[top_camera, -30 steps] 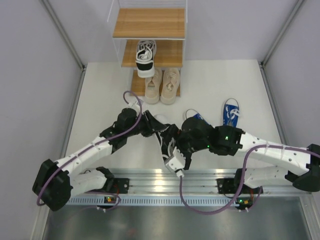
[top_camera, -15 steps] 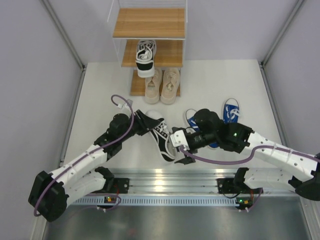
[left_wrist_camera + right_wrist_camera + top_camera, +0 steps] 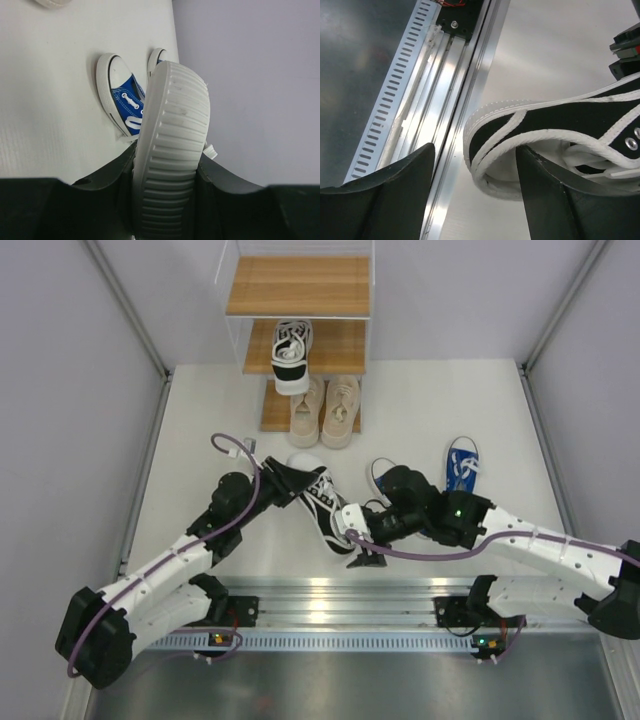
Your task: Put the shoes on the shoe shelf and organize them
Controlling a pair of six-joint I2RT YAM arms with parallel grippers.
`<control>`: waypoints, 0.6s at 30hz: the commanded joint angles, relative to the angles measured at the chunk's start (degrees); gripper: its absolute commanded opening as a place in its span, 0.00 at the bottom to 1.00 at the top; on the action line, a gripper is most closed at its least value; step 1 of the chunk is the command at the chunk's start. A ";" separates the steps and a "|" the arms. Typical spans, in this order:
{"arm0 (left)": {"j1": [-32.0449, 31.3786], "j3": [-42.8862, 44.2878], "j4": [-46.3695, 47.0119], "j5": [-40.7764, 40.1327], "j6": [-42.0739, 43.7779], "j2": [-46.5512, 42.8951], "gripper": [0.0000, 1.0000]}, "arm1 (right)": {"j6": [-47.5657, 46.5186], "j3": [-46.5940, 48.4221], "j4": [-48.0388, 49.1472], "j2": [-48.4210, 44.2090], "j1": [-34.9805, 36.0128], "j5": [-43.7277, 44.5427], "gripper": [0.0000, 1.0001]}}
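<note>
A black-and-white sneaker (image 3: pixel 325 508) hangs tilted over the table's middle. My left gripper (image 3: pixel 290 483) is shut on its toe end; in the left wrist view the ribbed white sole (image 3: pixel 175 125) fills the gap between the jaws of that gripper (image 3: pixel 167 160). My right gripper (image 3: pixel 358 540) is open at the heel (image 3: pixel 560 125). One jaw of that right gripper (image 3: pixel 475 155) is inside the shoe's opening, the other stands clear outside. The shoe shelf (image 3: pixel 297 285) carries the second patterned sneaker (image 3: pixel 291 352) on its middle board and a beige pair (image 3: pixel 307 410) on the lowest. Two blue sneakers (image 3: pixel 462 465) lie on the table at right.
One blue sneaker (image 3: pixel 383 475) is partly hidden behind my right arm, and it shows under the held sole (image 3: pixel 125 97). An aluminium rail (image 3: pixel 330 595) runs along the near edge, close beside the right jaws (image 3: pixel 455 100). Grey walls close in both sides.
My right gripper drew back from the sneaker's middle to its heel and its jaws narrowed. The left arm swung the shoe's toe back and left.
</note>
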 commanded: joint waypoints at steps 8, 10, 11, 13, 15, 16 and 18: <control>0.49 0.16 8.86 -2.54 -3.44 -3.53 0.00 | -11.90 4.73 -2.46 1.96 1.17 2.60 0.00; 1.54 0.69 5.97 -3.68 -2.65 -6.42 0.39 | -17.00 8.33 -6.32 2.14 0.38 2.69 0.00; 2.16 2.34 0.73 -4.12 -0.29 -7.66 0.53 | -20.50 9.82 -10.69 2.31 -0.93 1.99 0.00; 4.18 5.42 -6.84 -7.01 3.84 -11.60 0.78 | -23.59 14.65 -15.03 3.45 -2.52 1.37 0.00; 5.32 10.67 -19.14 -11.66 11.13 -14.25 0.87 | -26.14 18.51 -17.49 4.68 -4.19 2.07 0.00; 5.76 12.28 -22.32 -15.08 13.42 -16.26 0.93 | -26.68 19.58 -17.85 5.21 -4.89 2.94 0.00; 6.12 16.57 -31.03 -18.96 19.14 -17.94 0.96 | -27.56 22.91 -17.86 7.22 -5.51 4.09 0.00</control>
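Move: The black shoe hangs between the hands. From the left hand, which grips its toe end, its middle lies about 6 cm back, 3 cm right and a little lower; from the right hand its heel is 2 cm to the left and 2 cm below, already between the open fingers. The cream shoes are some 20 cm ahead of the left hand, 3 cm right and 15 cm lower; the nearer blue shoe is 8 cm ahead of the right hand, 18 cm right and 17 cm lower. Down and slightly left and forward by about a centimetre, the right hand eases in and shuts its fingers, pinching the shoe's heel, then carries it forward and up some 5 cm. Once that grip is shut, the left fingers open wide and let go of the toe end, and the left hand leaves up and to the left, swinging counter-clockwise and tipping upward. ##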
